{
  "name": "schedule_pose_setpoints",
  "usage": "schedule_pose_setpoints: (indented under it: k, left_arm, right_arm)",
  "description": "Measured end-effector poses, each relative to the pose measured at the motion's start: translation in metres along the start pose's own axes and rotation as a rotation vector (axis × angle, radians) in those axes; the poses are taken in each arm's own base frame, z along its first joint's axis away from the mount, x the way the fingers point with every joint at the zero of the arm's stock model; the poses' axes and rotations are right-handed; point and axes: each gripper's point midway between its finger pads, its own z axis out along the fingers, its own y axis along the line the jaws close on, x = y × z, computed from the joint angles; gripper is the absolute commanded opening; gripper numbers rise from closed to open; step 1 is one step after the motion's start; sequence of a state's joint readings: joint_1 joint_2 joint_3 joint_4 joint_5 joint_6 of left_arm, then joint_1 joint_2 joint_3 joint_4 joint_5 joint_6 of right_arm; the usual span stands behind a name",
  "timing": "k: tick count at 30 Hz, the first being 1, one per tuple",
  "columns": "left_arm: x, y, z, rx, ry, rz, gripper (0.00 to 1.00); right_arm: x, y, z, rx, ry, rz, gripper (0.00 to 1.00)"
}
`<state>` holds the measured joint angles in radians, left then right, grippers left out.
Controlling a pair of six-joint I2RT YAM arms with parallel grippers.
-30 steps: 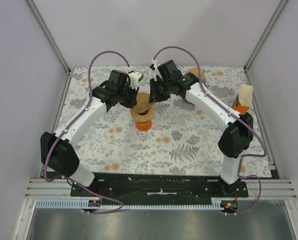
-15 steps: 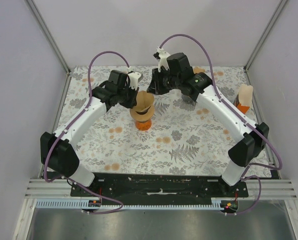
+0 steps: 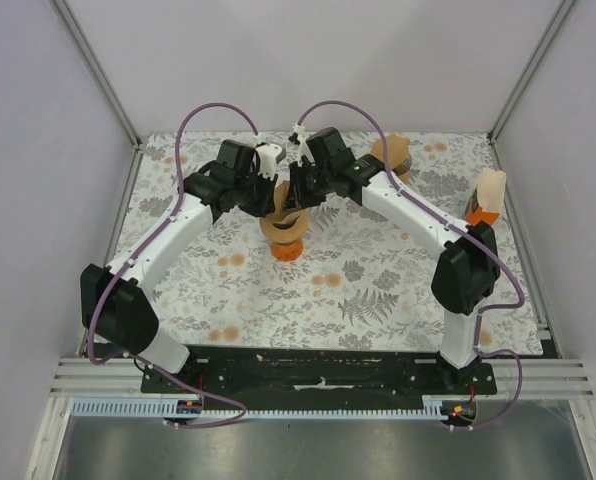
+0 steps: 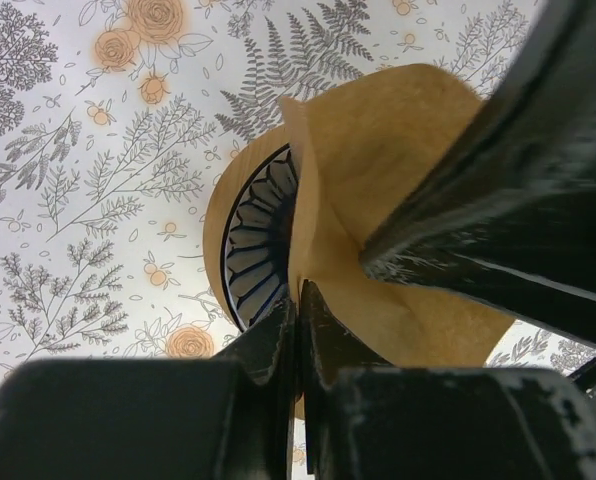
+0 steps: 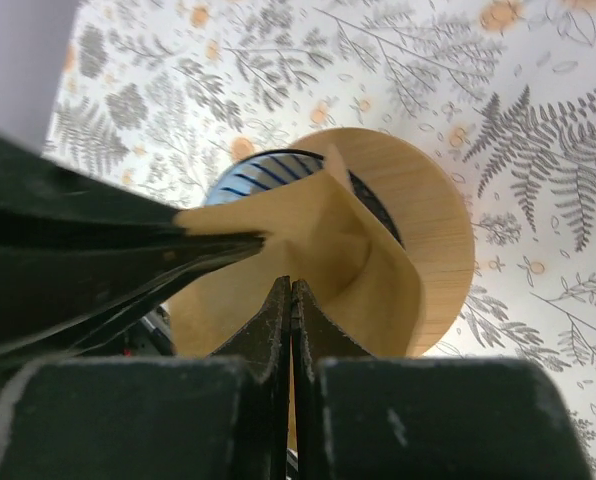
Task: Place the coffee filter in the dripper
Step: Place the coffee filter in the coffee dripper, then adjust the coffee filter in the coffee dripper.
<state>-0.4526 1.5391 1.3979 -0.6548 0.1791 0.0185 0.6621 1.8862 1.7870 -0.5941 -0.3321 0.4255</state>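
Note:
The dripper (image 3: 289, 240) stands mid-table: a wooden collar (image 5: 433, 230) on an orange base, with a blue-ribbed white cone (image 4: 263, 235) inside. A brown paper coffee filter (image 4: 398, 190) hangs tilted over its mouth, partly inside. My left gripper (image 4: 300, 300) is shut on the filter's near edge. From the opposite side my right gripper (image 5: 291, 290) is shut on the filter's (image 5: 308, 235) other wall. In the top view both grippers, left (image 3: 271, 196) and right (image 3: 300, 198), meet above the dripper and hide most of the filter (image 3: 282, 208).
A brown stack (image 3: 391, 152) sits at the back right of the floral tablecloth. An orange stand holding a pale filter (image 3: 488, 195) is at the right edge. Purple walls close in the table on three sides.
The right gripper lifted back off the filter half a second ago, then came down on it again and shut. The left gripper kept its hold and stayed put.

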Motion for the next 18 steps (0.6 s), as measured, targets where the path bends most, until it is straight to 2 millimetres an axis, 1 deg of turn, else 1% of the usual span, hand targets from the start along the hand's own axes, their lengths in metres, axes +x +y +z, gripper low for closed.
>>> schedule_pose_setpoints:
  k: [3, 4, 7, 9, 11, 13, 16, 18]
  left_arm:
    - [-0.003, -0.003, -0.003, 0.012, -0.002, -0.001, 0.22]
    - [-0.005, -0.003, -0.005, 0.015, -0.005, -0.001, 0.29]
    - [-0.018, -0.004, -0.012, 0.016, -0.032, 0.001, 0.40]
    - [-0.028, -0.006, -0.018, 0.028, -0.056, 0.001, 0.46]
    - [-0.035, -0.007, -0.022, 0.036, -0.071, 0.003, 0.48]
    - [-0.038, -0.008, -0.025, 0.042, -0.077, 0.002, 0.48]
    - [-0.037, -0.004, -0.027, 0.042, -0.075, -0.014, 0.48]
    - [-0.036, 0.003, -0.028, 0.029, -0.070, -0.038, 0.48]
  right_arm:
    - [0.013, -0.013, 0.011, 0.053, 0.049, -0.003, 0.00]
    - [0.016, -0.016, 0.013, 0.072, 0.062, -0.015, 0.00]
    - [0.017, -0.013, 0.013, 0.098, 0.073, -0.055, 0.00]
    - [0.011, -0.008, 0.013, 0.107, 0.066, -0.090, 0.00]
    - [0.006, -0.005, 0.014, 0.122, 0.061, -0.123, 0.00]
    - [0.006, -0.005, 0.015, 0.140, 0.067, -0.143, 0.00]
    - [0.014, -0.010, 0.020, 0.168, 0.101, -0.166, 0.00]
    - [0.020, -0.013, 0.025, 0.186, 0.124, -0.175, 0.00]
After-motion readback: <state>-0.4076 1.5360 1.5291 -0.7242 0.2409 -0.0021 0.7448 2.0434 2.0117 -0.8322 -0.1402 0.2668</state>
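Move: The dripper's middle is about 3 cm right of the left hand and 7 cm below, level with it in reach; from the right hand it is some 3 cm left and 9 cm below, likewise level. The orange server stands straight under the dripper, its middle roughly 8 cm lower. The glass jug with its filtered dripper stands about 24 cm right of the dripper and 11 cm farther out. The coffee filter, already partly in the dripper and still pinched at its edge by the left hand, is pressed down by the right hand's shut fingertips: they sink about 3 cm in two pushes with a small rise between, tipping some 15 degrees steeper. Meanwhile the left fingers open to about half, let go and lift roughly 4.5 cm straight up. ##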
